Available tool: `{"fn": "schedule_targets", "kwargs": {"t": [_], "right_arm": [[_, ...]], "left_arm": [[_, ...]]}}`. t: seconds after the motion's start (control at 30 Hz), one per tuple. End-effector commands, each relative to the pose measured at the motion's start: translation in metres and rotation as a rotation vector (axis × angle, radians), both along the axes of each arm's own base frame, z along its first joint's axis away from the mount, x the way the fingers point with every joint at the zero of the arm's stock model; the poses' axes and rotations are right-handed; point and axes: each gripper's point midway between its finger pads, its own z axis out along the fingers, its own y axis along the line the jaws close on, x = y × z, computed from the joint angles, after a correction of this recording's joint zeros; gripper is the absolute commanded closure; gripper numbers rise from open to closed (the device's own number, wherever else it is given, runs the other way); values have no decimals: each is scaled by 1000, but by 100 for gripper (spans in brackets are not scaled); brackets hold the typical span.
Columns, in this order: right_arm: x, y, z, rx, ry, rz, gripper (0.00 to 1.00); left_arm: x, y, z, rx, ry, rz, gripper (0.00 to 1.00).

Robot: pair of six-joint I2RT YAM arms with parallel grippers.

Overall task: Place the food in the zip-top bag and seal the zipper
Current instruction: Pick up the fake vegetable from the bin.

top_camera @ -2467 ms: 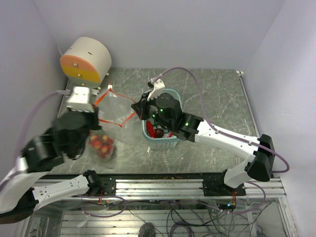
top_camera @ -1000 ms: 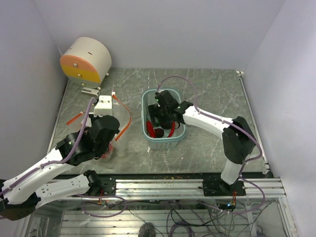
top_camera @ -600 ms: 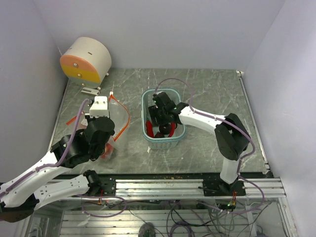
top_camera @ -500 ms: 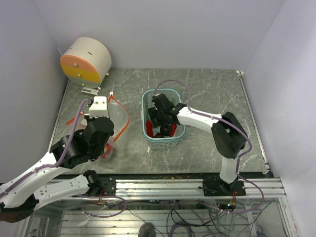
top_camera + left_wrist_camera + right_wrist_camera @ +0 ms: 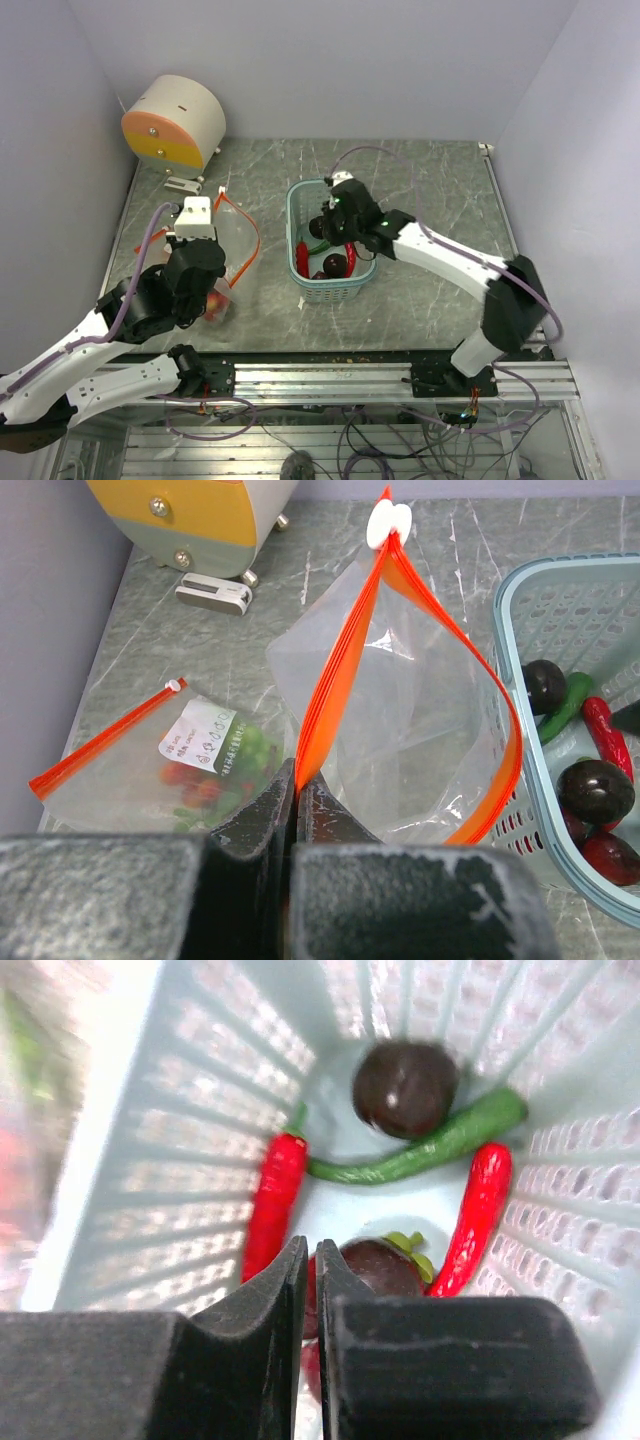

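Observation:
My left gripper is shut on the zipper, the orange-red strip of the clear zip-top bag. The bag stands upright with its mouth bowed open toward the basket, and a white slider sits at the strip's far end. The light-blue basket holds the food: two red chillies, a green pepper and dark round fruits. My right gripper hangs above that food with its jaws drawn together to a thin slit. Nothing is clearly caught in it.
A second clear bag with red and green pieces inside lies flat on the table to the left, its orange strip pointing outward. An orange-and-white drum stands at the back left corner. The walls are close on both sides.
My right gripper has stayed nearly shut and has moved down toward the basket. My left gripper stays shut on the strip, having moved lower.

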Motion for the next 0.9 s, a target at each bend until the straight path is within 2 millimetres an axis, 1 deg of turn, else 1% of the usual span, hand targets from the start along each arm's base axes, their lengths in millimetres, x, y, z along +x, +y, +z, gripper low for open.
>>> {"fn": "schedule_targets", "kwargs": {"t": [0.0, 0.07, 0.1, 0.13, 0.17, 0.23, 0.27, 0.33, 0.37, 0.43, 0.53, 0.63, 0.87], "right_arm": [[-3, 7, 85, 193, -177, 62, 92], [-10, 8, 105, 232, -205, 93, 92], [-11, 7, 109, 226, -202, 97, 89], [-11, 6, 109, 209, -190, 96, 83], [-11, 3, 103, 174, -157, 84, 75], [-13, -2, 81, 89, -55, 59, 59], [-15, -3, 64, 36, 9, 57, 51], [-21, -12, 39, -50, 101, 37, 36], [-22, -15, 28, -79, 131, 29, 29], [-23, -18, 13, -109, 173, 11, 19], [-24, -19, -5, -124, 218, 1, 13], [-30, -21, -27, -159, 277, 9, 11], [-42, -23, -88, -219, 390, 27, 11]], "left_arm": [[1, 1, -2, 1, 3, 10, 93], [1, 0, -3, 2, 6, 8, 93], [1, 0, -3, 2, 6, 9, 93], [1, 0, -3, 2, 6, 9, 93], [1, 0, -3, 2, 6, 8, 93], [1, -1, -2, -1, 6, 5, 93], [2, -2, -2, -1, 6, 2, 93], [2, -3, -1, -2, 6, 3, 93], [2, -3, -1, -3, 6, 2, 93], [2, -4, -1, -11, 3, -3, 93], [2, -5, 0, -22, -10, -17, 93], [2, -5, 0, -14, -12, -19, 93], [1, -4, 3, -12, -21, -28, 93]]}}
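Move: From the shut, empty right hand, the dark round eggplant lies about 8 cm below, some 3 cm back and 1 cm to the right. From the same hand, the left red pepper is about 2 cm back and 6 cm left, the right red pepper 2 cm back and 4 cm right, and the green pepper 2 cm ahead and 1 cm left, all down on the bin floor. From the left hand, the eggplant lies roughly 7 cm ahead, 26 cm right and 26 cm below. The right hand first lifts about 12 cm with its fingers still shut, then opens them wide as it turns back down some 18 cm into the bin, drawing back about 3 cm and tipping its fingers around 30 degrees steeper on the way down, until they stand open on either side of the dark round eggplant. The left hand stays put, still pinching the open bag by its orange rim. ##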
